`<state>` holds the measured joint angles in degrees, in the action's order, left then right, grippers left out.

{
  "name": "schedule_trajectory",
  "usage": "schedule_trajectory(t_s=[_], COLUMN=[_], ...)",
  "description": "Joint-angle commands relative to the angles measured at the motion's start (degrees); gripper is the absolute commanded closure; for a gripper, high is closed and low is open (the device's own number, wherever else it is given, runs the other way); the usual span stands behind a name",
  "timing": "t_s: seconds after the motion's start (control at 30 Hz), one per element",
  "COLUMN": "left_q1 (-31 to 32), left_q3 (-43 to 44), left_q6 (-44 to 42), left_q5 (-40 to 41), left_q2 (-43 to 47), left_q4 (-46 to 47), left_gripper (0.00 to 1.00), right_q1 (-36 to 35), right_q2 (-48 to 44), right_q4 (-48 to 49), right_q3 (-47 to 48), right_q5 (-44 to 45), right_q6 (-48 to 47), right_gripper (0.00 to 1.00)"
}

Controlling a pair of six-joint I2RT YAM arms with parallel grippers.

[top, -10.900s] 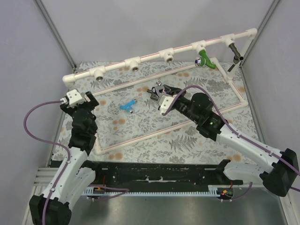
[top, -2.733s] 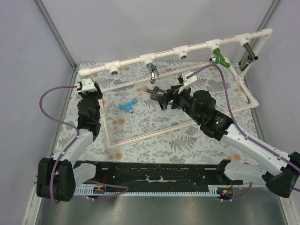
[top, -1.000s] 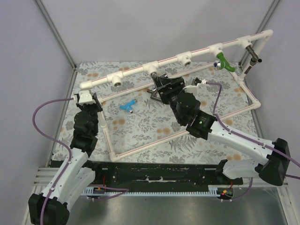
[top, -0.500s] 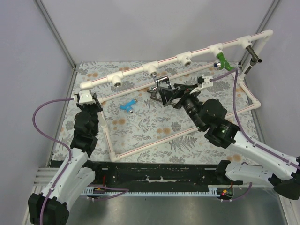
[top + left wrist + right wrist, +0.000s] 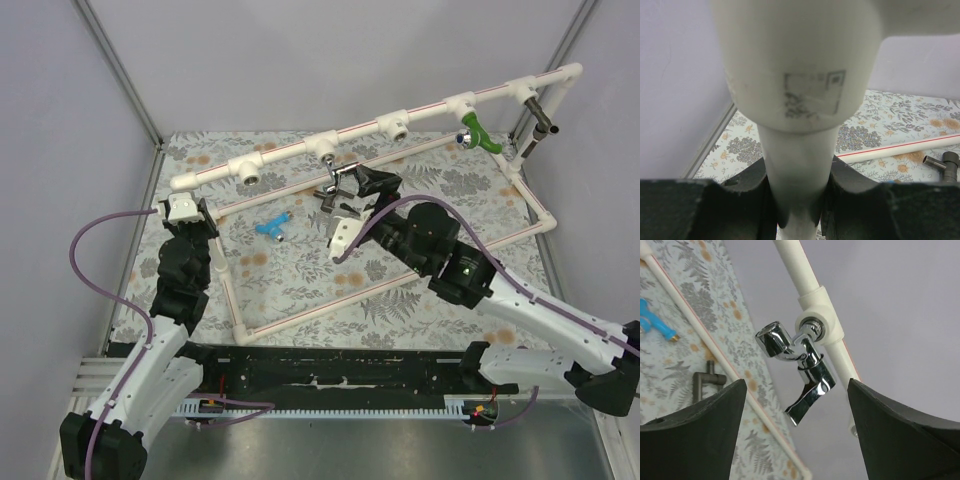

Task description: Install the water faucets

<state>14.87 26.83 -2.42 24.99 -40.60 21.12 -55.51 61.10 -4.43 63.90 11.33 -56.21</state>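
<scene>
A shiny silver faucet [image 5: 797, 367] [image 5: 336, 180] hangs screwed into a tee [image 5: 820, 325] of the white pipe rail [image 5: 290, 146]. My right gripper [image 5: 796, 390] [image 5: 360, 198] is open just below it, its fingers on either side of the lever and apart from it. The green faucet [image 5: 478, 135] and a dark grey faucet [image 5: 537, 125] sit in the rail's right end. A light blue faucet [image 5: 272, 227] [image 5: 652, 325] lies on the mat. My left gripper [image 5: 796, 200] [image 5: 207, 232] is shut on the frame's white corner post [image 5: 795, 150].
A small dark grey part [image 5: 328, 199] [image 5: 707, 382] [image 5: 945, 167] lies on the floral mat [image 5: 300, 270] beside the lower frame pipe [image 5: 330, 290]. Two open tees [image 5: 247, 174] [image 5: 397, 125] show on the rail. Grey walls enclose the mat.
My right gripper has let go of the silver faucet, opened wide and rolled its wrist over. The left arm and the frame have stayed still over the last second.
</scene>
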Motion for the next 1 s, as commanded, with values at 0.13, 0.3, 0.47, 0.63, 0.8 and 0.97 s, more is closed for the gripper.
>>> schedule_trajectory(t_s=[0.13,0.3,0.47,0.63,0.8,0.97], left_q1=[0.9,0.9,0.9,1.1,1.7,2.5], left_q3=[1.1,1.1,1.0,0.9,0.8,0.8], left_q6=[-0.5,-0.4,0.0,0.3,0.4,0.7], left_q5=[-1.4,-1.5,-1.4,-1.4,-1.1,-0.8], left_q2=[0.4,0.5,0.5,0.6,0.8,1.3], left_q4=[0.8,0.8,0.8,0.9,1.2,1.5], left_gripper=[0.98,0.98,0.98,0.98,0.98,0.98], right_q1=[-2.0,-2.1,-2.8,-3.7,-3.6,-1.5], right_q2=[7.7,13.1,18.5,18.4,15.9,14.4], right_q4=[15.9,22.3,28.5,23.3,20.3,23.4], right_q3=[-0.5,0.5,2.9,6.3,3.7,-1.9], right_q5=[2.2,7.1,18.8,30.2,35.6,36.3], right_q6=[-22.9,-22.8,-9.6,27.0,72.9,115.0], right_gripper=[0.11,0.16,0.44,0.84,1.00,1.00])
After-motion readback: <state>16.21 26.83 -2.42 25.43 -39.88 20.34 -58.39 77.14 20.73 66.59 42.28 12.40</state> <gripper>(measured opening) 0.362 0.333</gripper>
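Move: Ahead of the open right fingers the chrome faucet sits with its stem in a white tee, its body about 6 cm forward and 4 cm to the left, roughly level; that tee is some 10 cm forward and 6 cm left, slightly higher. Of that tee, an empty one is about 15 cm left and 3 cm nearer, another some 14 cm right and 3 cm farther. From the left hand the faucet lies roughly 27 cm right, 3 cm forward and 9 cm higher. Reaching forward and left about 7 cm to the chrome faucet, the right hand first rolls a little farther back, then closes on the body just short of the tee. With the faucet pinched, it rolls some 70 degrees or more clockwise, seen from behind the hand, staying nearly in place, to screw the stem in. The left hand keeps its hold on the frame's upright leg. ##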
